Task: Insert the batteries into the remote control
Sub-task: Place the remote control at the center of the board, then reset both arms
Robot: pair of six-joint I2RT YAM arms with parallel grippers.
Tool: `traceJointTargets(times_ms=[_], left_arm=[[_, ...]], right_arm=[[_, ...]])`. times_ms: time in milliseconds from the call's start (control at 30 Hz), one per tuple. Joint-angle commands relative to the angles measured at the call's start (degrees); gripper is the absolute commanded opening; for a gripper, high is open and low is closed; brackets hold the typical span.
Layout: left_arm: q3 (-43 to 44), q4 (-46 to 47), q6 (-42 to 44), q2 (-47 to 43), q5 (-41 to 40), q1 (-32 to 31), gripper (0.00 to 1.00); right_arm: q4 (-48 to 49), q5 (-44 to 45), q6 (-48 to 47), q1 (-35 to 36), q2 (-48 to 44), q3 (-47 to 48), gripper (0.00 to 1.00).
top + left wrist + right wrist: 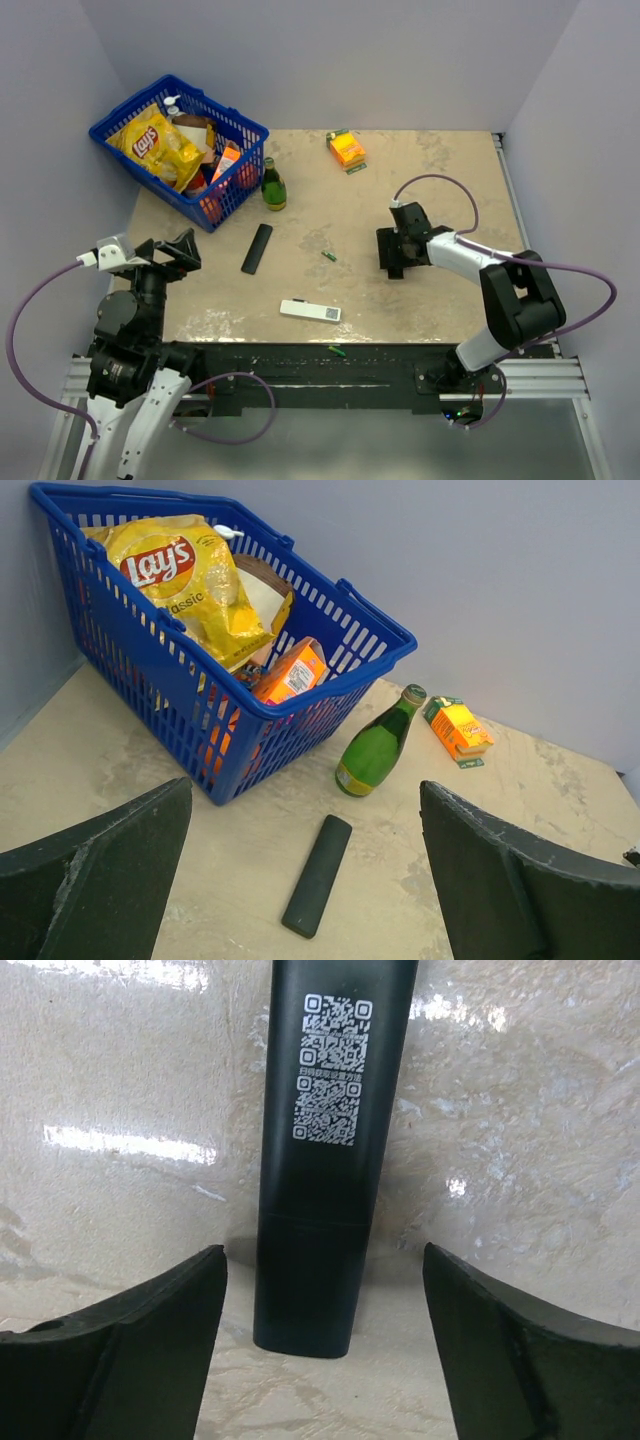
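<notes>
The slim black remote control (257, 248) lies on the table below the green bottle; the left wrist view shows it (317, 875) ahead of my left gripper (305, 785). That gripper (185, 250) hovers open and empty at the table's left edge. One tiny green battery (329, 256) rests mid-table, another (337, 350) on the dark front rail. My right gripper (395, 252) is low over the right part of the table. In its wrist view it (322, 1255) stands open astride a second black bar with a QR label (300, 1210), a gap on each side.
A blue basket (250, 130) of snacks stands at the back left, with a green glass bottle (273, 187) beside it. An orange box (346, 148) lies at the back. A flat white remote (310, 311) sits near the front edge. Walls close in left, back and right.
</notes>
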Motion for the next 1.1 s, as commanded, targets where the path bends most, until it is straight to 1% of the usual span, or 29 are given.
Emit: traceJointTargets(times_ms=[0, 67, 167, 233, 400, 433, 500, 567, 633, 667, 733, 767, 833, 867, 933, 967, 1033, 1067], left_arm=[[-0.2, 1.2, 1.3, 0.2, 0.7, 0.5, 1.0], [-0.2, 1.0, 1.3, 0.1, 0.6, 0.5, 1.0], [-0.2, 1.0, 1.3, -0.1, 0.6, 0.6, 1.0], [-0.3, 1.0, 1.2, -0.4, 0.5, 0.6, 1.0], [-0.5, 1.2, 1.0, -0.8, 0.4, 0.6, 1.0], [-0.6, 1.3, 1.0, -1.0, 0.4, 0.6, 1.0], [-0.6, 1.3, 0.9, -1.0, 0.5, 0.6, 1.0], [-0.7, 1.5, 1.0, -1.0, 0.6, 0.6, 1.0], [-0.8, 1.5, 0.9, -0.7, 0.7, 0.6, 1.0], [-0.7, 1.5, 0.9, -0.6, 0.8, 0.6, 1.0], [-0.5, 1.3, 1.1, -0.5, 1.2, 0.6, 1.0], [-0.3, 1.1, 1.1, -0.5, 1.3, 0.6, 1.0], [0.6, 0.3, 1.2, -1.0, 1.9, 0.6, 1.0], [1.0, 0.1, 1.5, -1.2, 2.1, 0.6, 1.0], [2.4, -0.8, 2.5, -2.4, 2.1, 0.6, 1.0], [3.0, -1.2, 2.7, -2.8, 2.0, 0.6, 1.0], [5.4, -2.7, 3.4, -3.8, 1.3, 0.6, 1.0], [6.3, -3.1, 3.6, -4.1, 1.1, 0.6, 1.0]], right_arm=[[-1.1, 0.7, 0.2, -0.2, -4.1, 1.4, 0.9], [-1.7, 2.4, 0.9, -0.3, -7.5, 1.5, 0.98], [-3.1, 5.2, 2.7, -0.3, -11.6, 1.9, 0.98], [-3.9, 6.6, 3.5, -0.3, -16.4, 2.6, 0.98], [-7.2, 13.7, 7.8, -0.3, -27.9, 4.4, 0.98], [-7.4, 14.9, 8.4, -0.3, -32.3, 4.7, 0.98], [-8.5, 19.4, 10.9, -0.3, -37.2, 4.7, 0.98], [-8.7, 21.9, 12.4, -0.3, -44.5, 4.2, 0.98], [-8.8, 25.9, 12.1, -0.3, -49.0, 3.6, 0.98], [-9.6, 27.3, 11.8, -0.3, -53.5, 3.5, 0.98], [-10.6, 30.8, 10.6, -0.3, -57.6, 3.9, 0.98], [-11.9, 31.3, 10.1, -0.3, -60.9, 4.4, 0.98], [-12.3, 32.6, 7.5, -0.3, -64.7, 5.1, 0.98], [-12.1, 32.8, 6.6, -0.3, -68.4, 5.1, 0.98], [-11.2, 33.0, 3.8, -0.3, -72.0, 4.6, 0.98], [-10.9, 33.0, 2.8, -0.3, -75.8, 4.3, 0.98], [-9.1, 32.6, -0.2, -0.3, -79.9, 2.9, 0.98], [-8.5, 32.1, -1.2, -0.3, -83.4, 1.9, 0.98]])
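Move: Between the right hand's open fingers lies the black remote control, already down on the board. The fingers straddle its near end, so its middle is about 4 cm ahead, barely left and roughly level. A green battery lies some 15 cm to the hand's left and 2 cm ahead; the white remote is about 19 cm left and 11 cm back. From the raised left hand, the black remote lies roughly 44 cm right, 13 cm ahead and 30 cm below. Rising away from the black remote, the right hand opens its already loose fingers the rest of the way and leaves empty. It goes almost straight up at first, then swings back and to the right while still climbing, ending some 35 cm higher and about 13 cm nearer its base. The wrist tips up roughly 70 degrees, from steeply down to pointing forward. ##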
